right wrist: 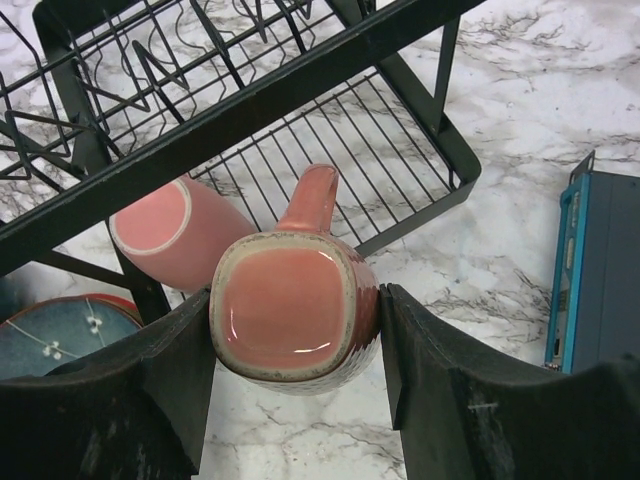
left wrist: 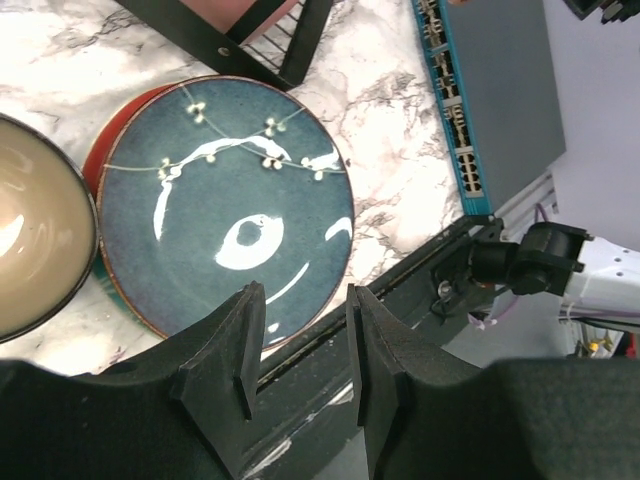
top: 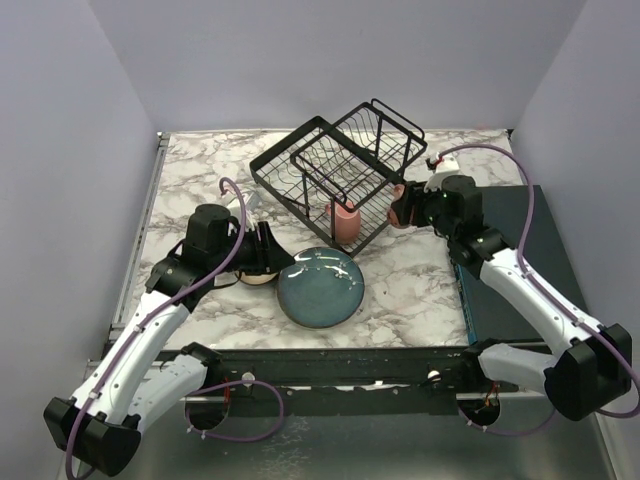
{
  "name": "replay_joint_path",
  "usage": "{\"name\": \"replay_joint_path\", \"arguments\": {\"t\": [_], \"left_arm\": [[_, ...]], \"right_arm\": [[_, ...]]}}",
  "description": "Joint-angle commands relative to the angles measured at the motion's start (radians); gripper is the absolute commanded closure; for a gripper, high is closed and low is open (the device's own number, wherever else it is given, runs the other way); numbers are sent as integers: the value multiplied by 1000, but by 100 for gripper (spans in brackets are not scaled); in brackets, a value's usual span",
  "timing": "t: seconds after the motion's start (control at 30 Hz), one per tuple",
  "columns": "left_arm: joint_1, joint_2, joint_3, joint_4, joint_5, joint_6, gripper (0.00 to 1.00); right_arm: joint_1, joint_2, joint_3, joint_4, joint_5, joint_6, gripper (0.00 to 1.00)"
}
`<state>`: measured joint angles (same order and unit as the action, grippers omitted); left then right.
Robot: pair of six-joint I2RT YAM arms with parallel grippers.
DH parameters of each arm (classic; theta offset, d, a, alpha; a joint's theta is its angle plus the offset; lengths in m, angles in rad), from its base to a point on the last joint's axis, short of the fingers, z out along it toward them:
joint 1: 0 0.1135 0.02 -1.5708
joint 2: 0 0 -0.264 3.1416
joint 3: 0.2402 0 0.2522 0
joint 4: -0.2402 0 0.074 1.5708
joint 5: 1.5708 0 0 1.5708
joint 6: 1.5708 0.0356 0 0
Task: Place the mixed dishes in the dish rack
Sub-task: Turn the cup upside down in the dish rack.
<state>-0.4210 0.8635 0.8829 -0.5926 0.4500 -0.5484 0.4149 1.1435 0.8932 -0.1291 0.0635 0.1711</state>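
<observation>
The black wire dish rack [top: 300,140] stands at the back of the marble table. One pink mug [top: 345,222] lies in its lower tray [right wrist: 400,130] and shows in the right wrist view as a pink mug [right wrist: 175,230] on its side. My right gripper [top: 403,208] hovers at the rack's right edge, shut on a second pink mug [right wrist: 295,310], whose handle points at the tray. A dark teal-blue plate [top: 320,287] sits on a red plate [left wrist: 110,135]. Left of them is a dark bowl with a tan inside [left wrist: 30,245]. My left gripper [left wrist: 300,330] is open over the plate's near rim with nothing between its fingers.
A dark teal flat slab [top: 510,270] lies along the table's right side, under the right arm. A black frame bar [top: 350,365] runs along the near table edge. Purple walls close in the left, back and right.
</observation>
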Motion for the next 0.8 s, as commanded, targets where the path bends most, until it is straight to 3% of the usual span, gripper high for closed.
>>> {"name": "replay_joint_path", "arguments": {"t": [0.0,0.77], "left_arm": [[0,-36,-47,24,-69,48,56],[2,-91,-79,61,-95,66,56]], "right_arm": [[-28,31,21,116,-55,27,100],[-122,211,-79,505,-175,115,100]]}}
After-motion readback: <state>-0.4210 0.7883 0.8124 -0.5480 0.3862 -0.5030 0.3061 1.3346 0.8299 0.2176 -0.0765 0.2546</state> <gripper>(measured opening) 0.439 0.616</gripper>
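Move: The right hand already holds the cup; its place, the free floor at the right end of the dish rack's lower tier, lies about 5 cm ahead, 2 cm left and some 8 cm below. The other pink cup stands in the rack roughly 11 cm left and 2 cm back, the upper tier's middle about 10 cm ahead and 8 cm left, the blue plate some 19 cm back and 17 cm left. From the left hand, that free floor is about 15 cm ahead and 21 cm right. Keep the right gripper's hold on the cup and carry it forward about 5 cm, past the upper tier's near edge and in over the lower tier's free right end, its handle leading. Ease down as you go, some 2.5 cm in all and steepest at the end, while rolling the wrist about 10 degrees so its left side rises. ##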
